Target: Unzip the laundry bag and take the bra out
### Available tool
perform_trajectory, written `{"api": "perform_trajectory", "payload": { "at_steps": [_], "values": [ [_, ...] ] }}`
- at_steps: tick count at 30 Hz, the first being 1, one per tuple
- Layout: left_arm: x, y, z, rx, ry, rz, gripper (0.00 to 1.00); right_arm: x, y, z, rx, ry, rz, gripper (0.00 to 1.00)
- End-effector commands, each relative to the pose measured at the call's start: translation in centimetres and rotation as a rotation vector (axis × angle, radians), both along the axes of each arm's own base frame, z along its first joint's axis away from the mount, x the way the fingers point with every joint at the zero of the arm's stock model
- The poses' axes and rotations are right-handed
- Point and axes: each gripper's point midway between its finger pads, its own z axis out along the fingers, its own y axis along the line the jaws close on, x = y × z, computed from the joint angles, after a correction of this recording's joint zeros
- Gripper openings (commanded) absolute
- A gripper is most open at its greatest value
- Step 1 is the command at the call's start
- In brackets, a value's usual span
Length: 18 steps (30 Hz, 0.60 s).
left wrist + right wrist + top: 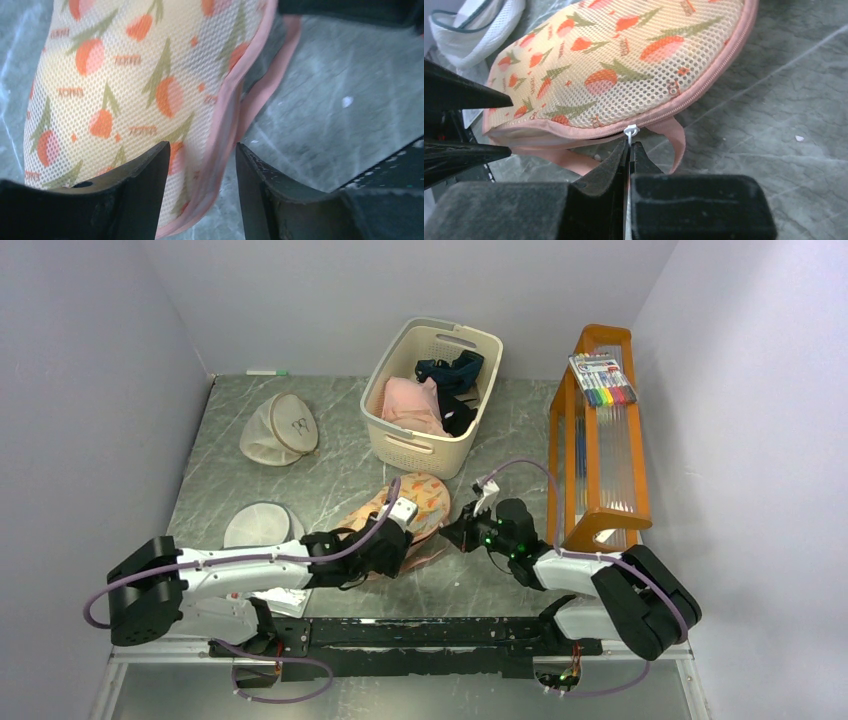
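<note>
The laundry bag [425, 502] is peach-pink mesh with orange carrot shapes and lies mid-table in front of the basket. My left gripper [398, 542] is at its near-left edge. In the left wrist view the jaws [202, 147] stand apart, with the bag's pink rim [220, 130] hanging between them, unclamped. My right gripper [457, 533] is at the bag's right edge. In the right wrist view it [629, 145] is shut on the white zip pull [630, 131]. The zip gapes a little left of the pull. The bra is hidden.
A cream basket [400, 435] behind the bag holds a pink garment [408, 405] and a navy garment [450, 370]. A white mesh bag [262, 523] and a beige round bag [280, 428] lie at the left. An orange rack [600, 440] with markers stands at the right.
</note>
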Motion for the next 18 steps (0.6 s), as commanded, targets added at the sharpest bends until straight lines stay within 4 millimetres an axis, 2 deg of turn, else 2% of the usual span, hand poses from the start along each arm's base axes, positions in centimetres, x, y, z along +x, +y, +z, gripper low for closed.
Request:
{"api": "perform_trajectory", "payload": {
  "at_steps": [1, 5, 9, 13, 18],
  "values": [
    [1.4, -3.8, 5.7, -0.135, -0.104, -0.082, 0.64, -0.6, 1.4, 1.9, 0.070, -0.078, 0.085, 0.00],
    [3.3, -6.0, 7.0, -0.100, -0.187, -0.108, 0.66, -1.4, 2.2, 2.5, 0.098, -0.103, 0.132, 0.00],
    [5.2, -7.5, 6.1, -0.029, -0.235, -0.102, 0.67, -2.0, 2.6, 2.9, 0.108, -0.120, 0.159, 0.00],
    [6.0, -8.4, 5.0, 0.015, -0.245, -0.122, 0.65, -2.3, 2.8, 3.0, 0.107, -0.130, 0.171, 0.00],
    [5.8, -8.5, 3.8, 0.032, -0.221, -0.127, 0.62, -2.4, 2.7, 3.2, 0.107, -0.141, 0.171, 0.00]
  ]
}}
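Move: The zip pull on the laundry bag is roughly 8 cm ahead of the open left hand and 10 cm to its right, at about its height; the right fingers already pinch it at their tips. The carrot-print bag's middle lies about 10 cm ahead of the left hand, 2 cm right and 3 cm lower. From that hand, the laundry basket stands some 29 cm ahead and 5 cm right, the white round pouch about 25 cm left and 6 cm ahead. With the zip pull still pinched in its shut fingers, the right hand eases about 3 cm back, left and a little up, bringing it towards the left hand. The left hand leaves the open stretch of zip edge in an arc, some 8 cm right and 5 cm forward, rising about 6 cm and then sinking over half of that, its fingers tipping up some 10 degrees; they stay open and come to straddle the edge beside the pull. ##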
